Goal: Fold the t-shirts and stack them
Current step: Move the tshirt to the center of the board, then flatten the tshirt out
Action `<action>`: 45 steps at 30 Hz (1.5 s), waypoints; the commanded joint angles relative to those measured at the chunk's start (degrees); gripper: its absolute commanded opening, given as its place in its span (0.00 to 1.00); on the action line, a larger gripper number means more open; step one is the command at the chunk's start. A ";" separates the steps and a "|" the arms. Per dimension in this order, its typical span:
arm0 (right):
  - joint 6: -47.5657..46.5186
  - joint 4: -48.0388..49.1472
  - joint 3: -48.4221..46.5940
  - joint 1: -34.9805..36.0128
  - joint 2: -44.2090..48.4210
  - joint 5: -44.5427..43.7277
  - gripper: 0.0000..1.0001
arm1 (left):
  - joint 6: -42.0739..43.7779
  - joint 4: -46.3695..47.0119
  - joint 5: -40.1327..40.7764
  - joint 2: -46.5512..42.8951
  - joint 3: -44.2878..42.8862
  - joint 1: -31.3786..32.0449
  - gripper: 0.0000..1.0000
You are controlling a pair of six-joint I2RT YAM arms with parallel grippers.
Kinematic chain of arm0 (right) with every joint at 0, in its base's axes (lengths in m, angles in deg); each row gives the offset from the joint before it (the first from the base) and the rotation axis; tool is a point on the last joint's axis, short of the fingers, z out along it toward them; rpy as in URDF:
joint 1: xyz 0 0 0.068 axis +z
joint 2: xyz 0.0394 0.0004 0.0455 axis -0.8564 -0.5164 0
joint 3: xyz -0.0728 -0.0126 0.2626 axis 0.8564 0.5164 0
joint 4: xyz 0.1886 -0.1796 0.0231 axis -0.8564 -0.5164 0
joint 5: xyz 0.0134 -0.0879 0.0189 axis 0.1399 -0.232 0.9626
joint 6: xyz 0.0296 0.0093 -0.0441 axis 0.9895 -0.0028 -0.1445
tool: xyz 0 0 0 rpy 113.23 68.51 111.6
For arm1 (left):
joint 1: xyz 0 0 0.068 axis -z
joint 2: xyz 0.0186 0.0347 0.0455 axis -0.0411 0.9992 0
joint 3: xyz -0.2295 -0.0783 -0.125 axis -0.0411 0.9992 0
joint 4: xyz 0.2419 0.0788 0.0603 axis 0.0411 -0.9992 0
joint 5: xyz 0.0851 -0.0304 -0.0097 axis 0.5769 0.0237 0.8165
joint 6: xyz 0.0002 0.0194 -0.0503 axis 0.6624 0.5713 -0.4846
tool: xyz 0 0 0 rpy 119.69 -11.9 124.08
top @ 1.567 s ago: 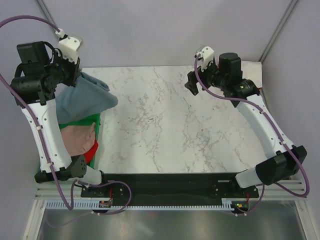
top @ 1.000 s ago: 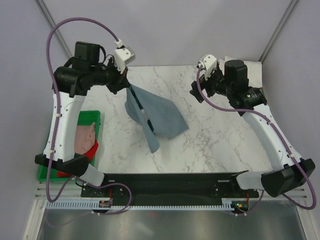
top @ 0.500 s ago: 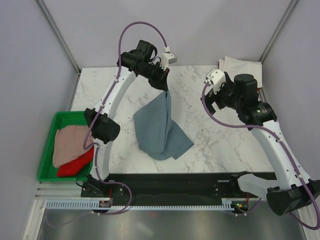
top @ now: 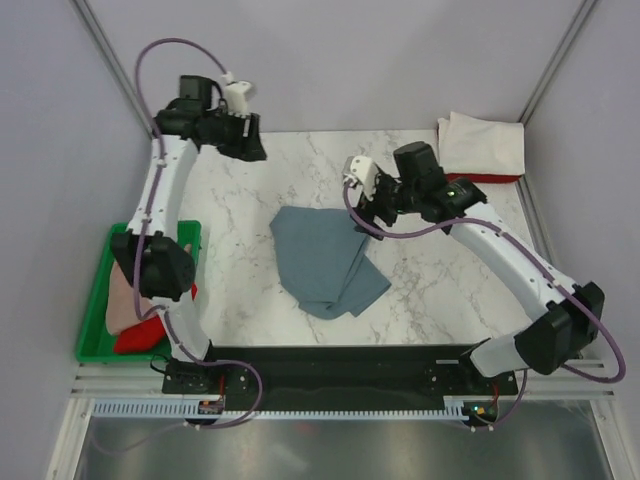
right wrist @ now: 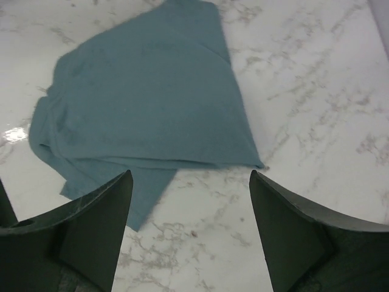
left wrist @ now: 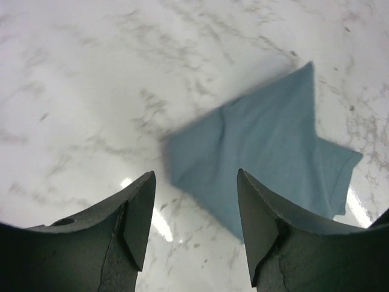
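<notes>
The slate blue-grey t-shirt [top: 325,260] lies crumpled and partly doubled over on the marble table, held by nothing. My left gripper [top: 256,150] hovers open over the table's far left, well back from the shirt; the left wrist view shows its fingers [left wrist: 141,213] spread with the t-shirt [left wrist: 267,152] beyond them. My right gripper [top: 362,212] hangs open high above the shirt's right edge. Between its fingers [right wrist: 103,213] in the right wrist view lies bare marble, with the t-shirt [right wrist: 146,109] just ahead. A folded white t-shirt [top: 485,143] rests on a red one [top: 497,178] at the back right.
A green tray [top: 92,300] sits at the table's left edge, partly hidden by the left arm. It holds a pale pink t-shirt [top: 122,305] and a red t-shirt [top: 140,336]. Grey walls close in the sides and back.
My left gripper has let go of the blue-grey shirt, which dropped flat onto the table, and the arm swung back to the far left. My right gripper moved left towards the shirt.
</notes>
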 commanded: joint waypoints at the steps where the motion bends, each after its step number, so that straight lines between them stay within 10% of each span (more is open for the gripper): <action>1: 1.25 3.86 -2.11 8.16 -4.91 0.91 0.85 | -3.75 3.06 -0.75 -17.40 10.11 -9.17 0.62; 11: 8.91 11.17 -2.37 26.71 -20.89 -0.50 0.78 | -4.45 7.72 6.72 -50.12 38.34 -17.54 0.63; 33: 11.46 17.07 -9.32 29.01 -39.89 -9.81 0.73 | -3.84 6.40 5.84 -55.86 43.10 -20.45 0.63; 40: 11.11 17.42 -8.36 29.45 -37.36 -17.46 0.20 | -3.84 6.67 5.23 -55.16 42.39 -20.37 0.63; 45: 8.22 16.81 -7.03 29.53 -29.63 -21.06 0.01 | -3.92 7.55 5.05 -54.89 42.66 -20.45 0.63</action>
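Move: The t-shirt's left edge, where the right fingers will shut, lies about 20 cm to that hand's left, 6 cm back and 22 cm below. The shirt's middle is some 10 cm left and 3 cm back of the hand, and the green bin about 50 cm left and 11 cm back. From the left hand, the shirt's middle is roughly 16 cm back, 11 cm right and 24 cm down; the bin is about 23 cm back and 28 cm left. Bring the right gripper down about 22 cm and left about 20 cm across the t-shirt, swinging back first and then slightly forward, turning counter-clockwise and partly back as it tips down. Close the fingers to pinch the left edge, then start to rise. Meanwhile pull the open, empty left gripper back, left and a little up, clear of the shirt towards the bin. ##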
